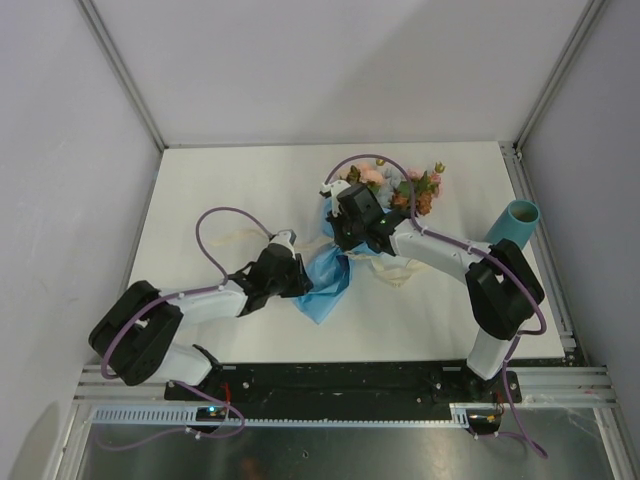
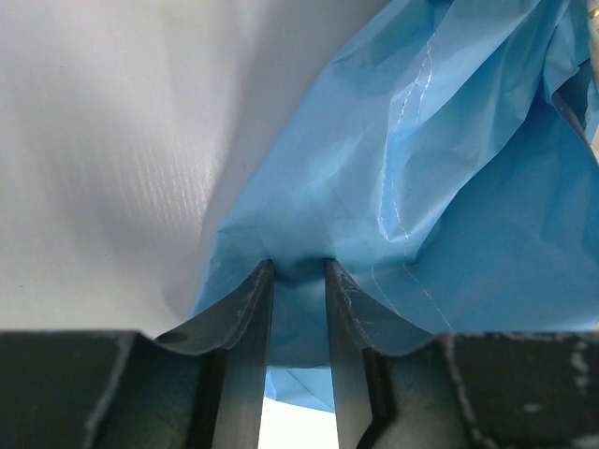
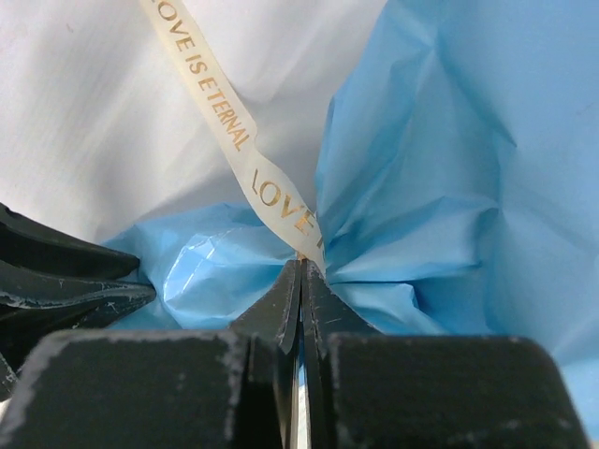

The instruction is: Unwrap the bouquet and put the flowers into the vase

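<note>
The bouquet lies mid-table: its flowers, pink, peach and orange, point to the far right, and its light-blue paper fans toward the near edge. My left gripper is at the paper's near left edge. In the left wrist view its jaws stand narrow, part open around a fold of blue paper. My right gripper sits at the bouquet's neck. In the right wrist view it is shut on the end of the cream ribbon printed in gold. The teal vase stands at the right edge.
Loose cream ribbon loops lie on the white table beside the right arm. Grey walls and metal posts enclose the table on three sides. The left gripper's dark finger shows at the left of the right wrist view.
</note>
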You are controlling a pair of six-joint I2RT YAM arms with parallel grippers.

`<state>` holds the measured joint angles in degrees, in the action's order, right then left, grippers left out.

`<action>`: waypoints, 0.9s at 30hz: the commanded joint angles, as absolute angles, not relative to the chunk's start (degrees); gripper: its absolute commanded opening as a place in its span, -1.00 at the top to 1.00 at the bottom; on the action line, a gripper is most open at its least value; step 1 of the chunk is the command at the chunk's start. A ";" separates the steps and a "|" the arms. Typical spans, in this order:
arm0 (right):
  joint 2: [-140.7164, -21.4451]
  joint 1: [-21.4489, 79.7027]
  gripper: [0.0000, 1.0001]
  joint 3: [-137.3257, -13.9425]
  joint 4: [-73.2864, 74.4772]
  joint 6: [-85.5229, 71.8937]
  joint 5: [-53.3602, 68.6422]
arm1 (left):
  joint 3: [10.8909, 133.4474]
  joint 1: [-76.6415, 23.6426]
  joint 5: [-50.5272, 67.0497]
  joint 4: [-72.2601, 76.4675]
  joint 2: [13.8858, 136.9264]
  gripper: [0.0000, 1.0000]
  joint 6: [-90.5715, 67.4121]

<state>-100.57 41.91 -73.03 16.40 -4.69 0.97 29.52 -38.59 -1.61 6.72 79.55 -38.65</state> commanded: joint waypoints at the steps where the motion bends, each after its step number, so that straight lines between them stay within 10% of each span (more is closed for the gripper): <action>1: -99.04 42.34 1.00 -77.16 14.26 -4.75 -4.31 | 31.69 -39.71 -2.98 7.32 80.85 0.33 -39.28; 17: -94.18 42.93 1.00 -78.38 13.03 -8.95 -6.85 | 32.41 -40.40 -3.10 7.28 81.24 0.34 -40.32; 27: -90.17 39.52 0.38 -68.85 14.03 -7.81 6.63 | 32.25 -40.74 -3.34 7.21 79.56 0.33 -40.67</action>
<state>-94.11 41.65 -71.68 13.74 -8.82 -1.19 30.79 -39.86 -2.44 6.74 81.32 -39.29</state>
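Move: The ribbon knot on the wrapped stems sits right at the right hand's shut fingertips, roughly 1 cm back, 1 cm to the right and 1 cm below. From there the flower heads lie some 15 cm ahead and 12 cm right, and the ribbon's right tail about 4 cm back and 13 cm right. The wrapping's lower end spreads about 1 cm ahead and 5 cm right of the left hand, 1 cm below it; the knot is some 9 cm ahead and 9 cm right of that hand. From contact at the knot, shut on the ribbon, the right fingers pull up about 7 cm and slightly forward, tilting outward some 10 degrees. They then open about a quarter, letting go, as the hand dips back and down 2–3 cm towards the knot. The left hand stays put, its part-open fingertips still resting on the lower wrapping. ##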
